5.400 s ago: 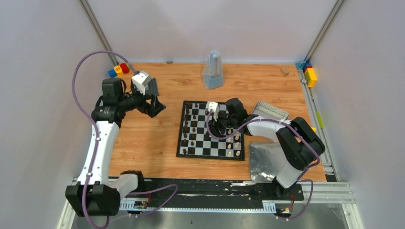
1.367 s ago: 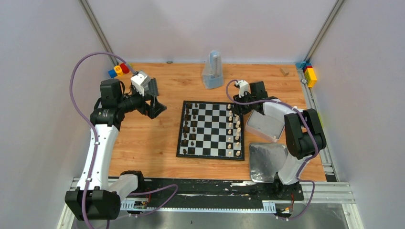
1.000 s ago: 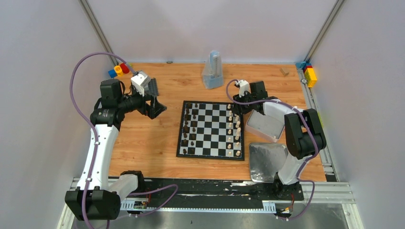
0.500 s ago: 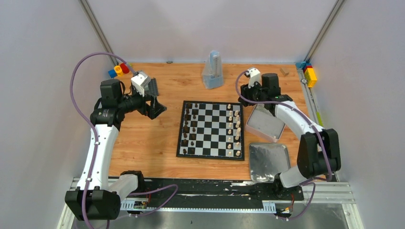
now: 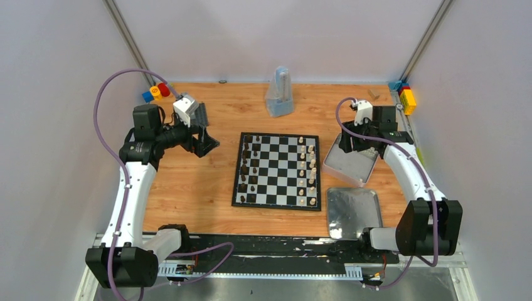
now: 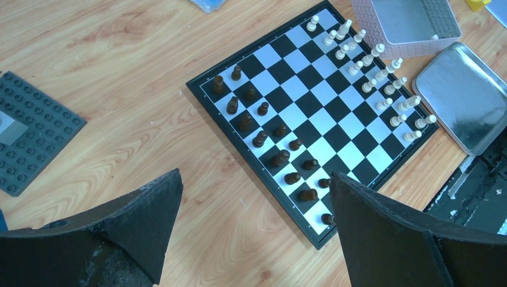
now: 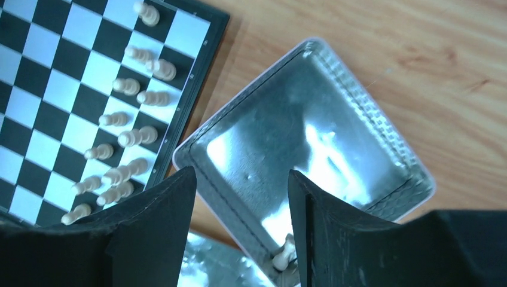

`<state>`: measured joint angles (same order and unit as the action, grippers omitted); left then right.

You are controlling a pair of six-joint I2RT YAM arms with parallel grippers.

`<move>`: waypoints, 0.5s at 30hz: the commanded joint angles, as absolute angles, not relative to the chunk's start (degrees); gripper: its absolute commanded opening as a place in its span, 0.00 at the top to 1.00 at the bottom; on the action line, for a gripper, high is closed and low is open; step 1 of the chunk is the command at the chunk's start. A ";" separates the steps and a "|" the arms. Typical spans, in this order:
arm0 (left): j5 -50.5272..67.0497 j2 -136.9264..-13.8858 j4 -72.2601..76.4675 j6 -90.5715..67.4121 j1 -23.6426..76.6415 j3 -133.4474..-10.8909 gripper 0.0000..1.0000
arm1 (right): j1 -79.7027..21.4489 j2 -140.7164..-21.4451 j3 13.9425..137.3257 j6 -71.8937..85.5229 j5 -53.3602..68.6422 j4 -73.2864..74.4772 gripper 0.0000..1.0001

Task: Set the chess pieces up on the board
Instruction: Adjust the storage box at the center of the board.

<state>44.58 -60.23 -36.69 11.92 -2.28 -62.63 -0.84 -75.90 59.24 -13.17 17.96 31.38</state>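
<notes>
The board (image 5: 279, 170) lies mid-table, with dark chess pieces (image 5: 249, 169) on its left columns and pale chess pieces (image 5: 307, 169) on its right columns. My right gripper (image 5: 359, 143) hangs open over a pale pink plastic box just right of the board. In the right wrist view its gripper (image 7: 240, 176) holds nothing. One pale piece (image 7: 284, 256) lies in the box's (image 7: 311, 137) near corner, close to the right finger. My left gripper (image 5: 204, 141) hovers open and empty left of the board. The left wrist view shows that gripper (image 6: 256, 176) beside the board (image 6: 311, 104).
A flat silver tray (image 5: 353, 210) lies in front of the box. A clear bag with a tall object (image 5: 279, 94) stands behind the board. Coloured blocks sit back left (image 5: 157, 92) and back right (image 5: 406, 97). A dark grey studded baseplate (image 6: 33, 140) lies beside the left arm.
My right gripper rose from the board's back right corner, leaving a pale piece there, swung right over the box and opened wider. The left arm stayed still.
</notes>
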 commanded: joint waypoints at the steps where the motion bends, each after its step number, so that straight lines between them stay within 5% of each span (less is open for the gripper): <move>1: 46.71 -60.99 -35.82 11.80 -2.50 -64.82 0.00 | -0.79 -75.71 59.15 -11.76 21.40 35.86 0.41; 15: 46.31 -62.96 -34.96 11.81 -2.55 -63.93 0.00 | -1.19 -96.08 69.81 -5.39 23.32 32.98 0.42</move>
<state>45.04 -62.83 -36.60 11.88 -2.28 -62.63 -0.84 -93.43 65.73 -7.53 22.61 34.85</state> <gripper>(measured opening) 1.000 0.581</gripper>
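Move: The right hand is poised over the storage box, whose middle is about 5 cm to its right, 1 cm ahead and some 11 cm below. The chess board's middle lies about 24 cm left and 4 cm back; the white end piece at its far right stands some 12 cm left and 5 cm ahead. The metal lid lies roughly 20 cm back and 2 cm right. From the left hand, the box is about 51 cm right and 6 cm ahead, well below. No touch can be made out yet: the right hand sinks about 6 cm towards the storage box's board-side wall, drifting some 2 cm left. It first slips back a little, then comes forward about 3 cm as it drops, its fingers tipping roughly 15 degrees more steeply down and staying about half open. ##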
